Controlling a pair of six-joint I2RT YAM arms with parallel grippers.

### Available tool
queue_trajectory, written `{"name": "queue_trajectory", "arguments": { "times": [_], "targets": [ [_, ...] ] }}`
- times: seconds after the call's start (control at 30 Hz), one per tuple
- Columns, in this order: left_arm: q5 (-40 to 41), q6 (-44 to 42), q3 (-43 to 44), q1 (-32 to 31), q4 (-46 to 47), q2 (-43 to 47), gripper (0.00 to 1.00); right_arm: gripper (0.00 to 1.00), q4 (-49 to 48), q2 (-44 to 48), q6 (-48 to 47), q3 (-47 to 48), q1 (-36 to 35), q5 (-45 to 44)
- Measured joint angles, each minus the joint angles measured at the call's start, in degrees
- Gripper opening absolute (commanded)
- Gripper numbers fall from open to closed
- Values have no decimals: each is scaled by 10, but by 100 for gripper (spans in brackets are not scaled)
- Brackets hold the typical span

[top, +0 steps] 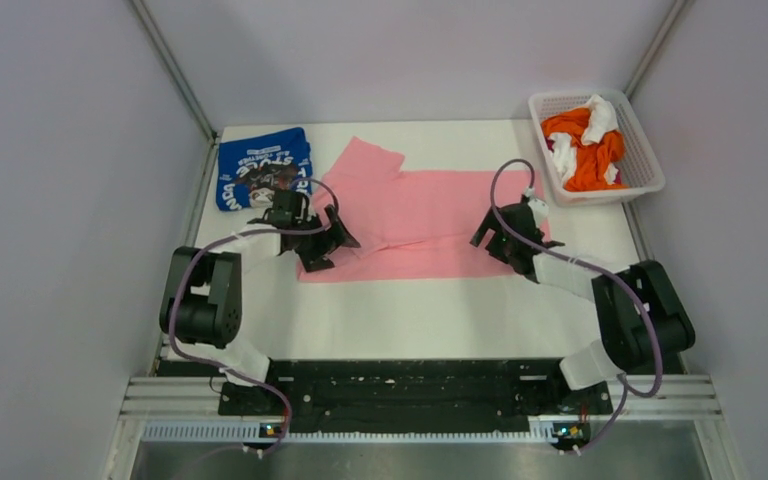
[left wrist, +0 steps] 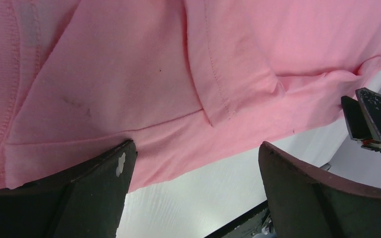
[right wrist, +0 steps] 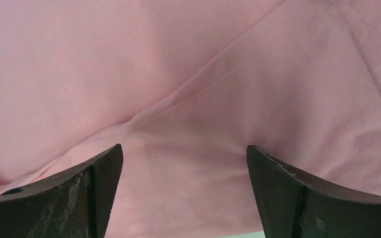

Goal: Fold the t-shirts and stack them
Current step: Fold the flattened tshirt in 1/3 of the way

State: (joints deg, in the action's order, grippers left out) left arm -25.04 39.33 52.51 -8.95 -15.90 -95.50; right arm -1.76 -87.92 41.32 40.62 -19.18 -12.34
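The light pink t-shirt (top: pixel 415 215) lies partly folded across the middle of the white table, one sleeve sticking out at the back left. It fills the left wrist view (left wrist: pixel 129 64) and the right wrist view (right wrist: pixel 188 89). The royal blue t-shirt (top: pixel 260 167) with white lettering lies folded at the back left. My left gripper (top: pixel 328 245) is open, low over the pink shirt's near left edge, with nothing between its fingers (left wrist: pixel 104 178). My right gripper (top: pixel 500 240) is open, its fingertips (right wrist: pixel 104 168) pressing on the shirt's right end.
A white lattice basket (top: pixel 648 160) with orange and white cloth stands at the back right. Grey walls close in the table on three sides. The arms' black base rail (top: pixel 410 385) runs along the near edge.
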Motion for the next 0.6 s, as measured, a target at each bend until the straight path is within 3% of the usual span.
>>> {"name": "queue_trajectory", "arguments": {
  "times": [0.23,0.43,0.6],
  "targets": [
    [46,12,-110,-1,26,108,99,94,21,142,39,-120,-33,-2],
    [102,27,-217,-1,-41,269,99,94,148,258,65,-156,-146,-4],
    [118,27,-245,-1,-131,369,99,95,205,310,63,-155,-178,0]
  ]
}}
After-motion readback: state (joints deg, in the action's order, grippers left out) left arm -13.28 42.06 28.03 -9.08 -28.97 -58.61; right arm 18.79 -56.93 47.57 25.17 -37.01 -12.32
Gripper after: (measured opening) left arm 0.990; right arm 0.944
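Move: The pink t-shirt lies right under both open grippers; its middle is about 7 cm ahead and 18 cm to the right of the left hand, and about 6 cm ahead and 17 cm to the left of the right hand, at fingertip height. From the left hand, its sticking-out sleeve is some 22 cm ahead and 5 cm right, the folded blue shirt about 20 cm ahead and 19 cm left. The laundry basket stands roughly 25 cm ahead of the right hand and 24 cm to its right. With open fingertips resting on the folded strip of the pink t-shirt, both hands drag the cloth back across the table towards the robot, staying level. The left goes some 13 cm back while sliding 5 cm left; the right goes about 15 cm back, veering slightly left later. Both turn about 10 degrees counter-clockwise, grippers staying wide open. ##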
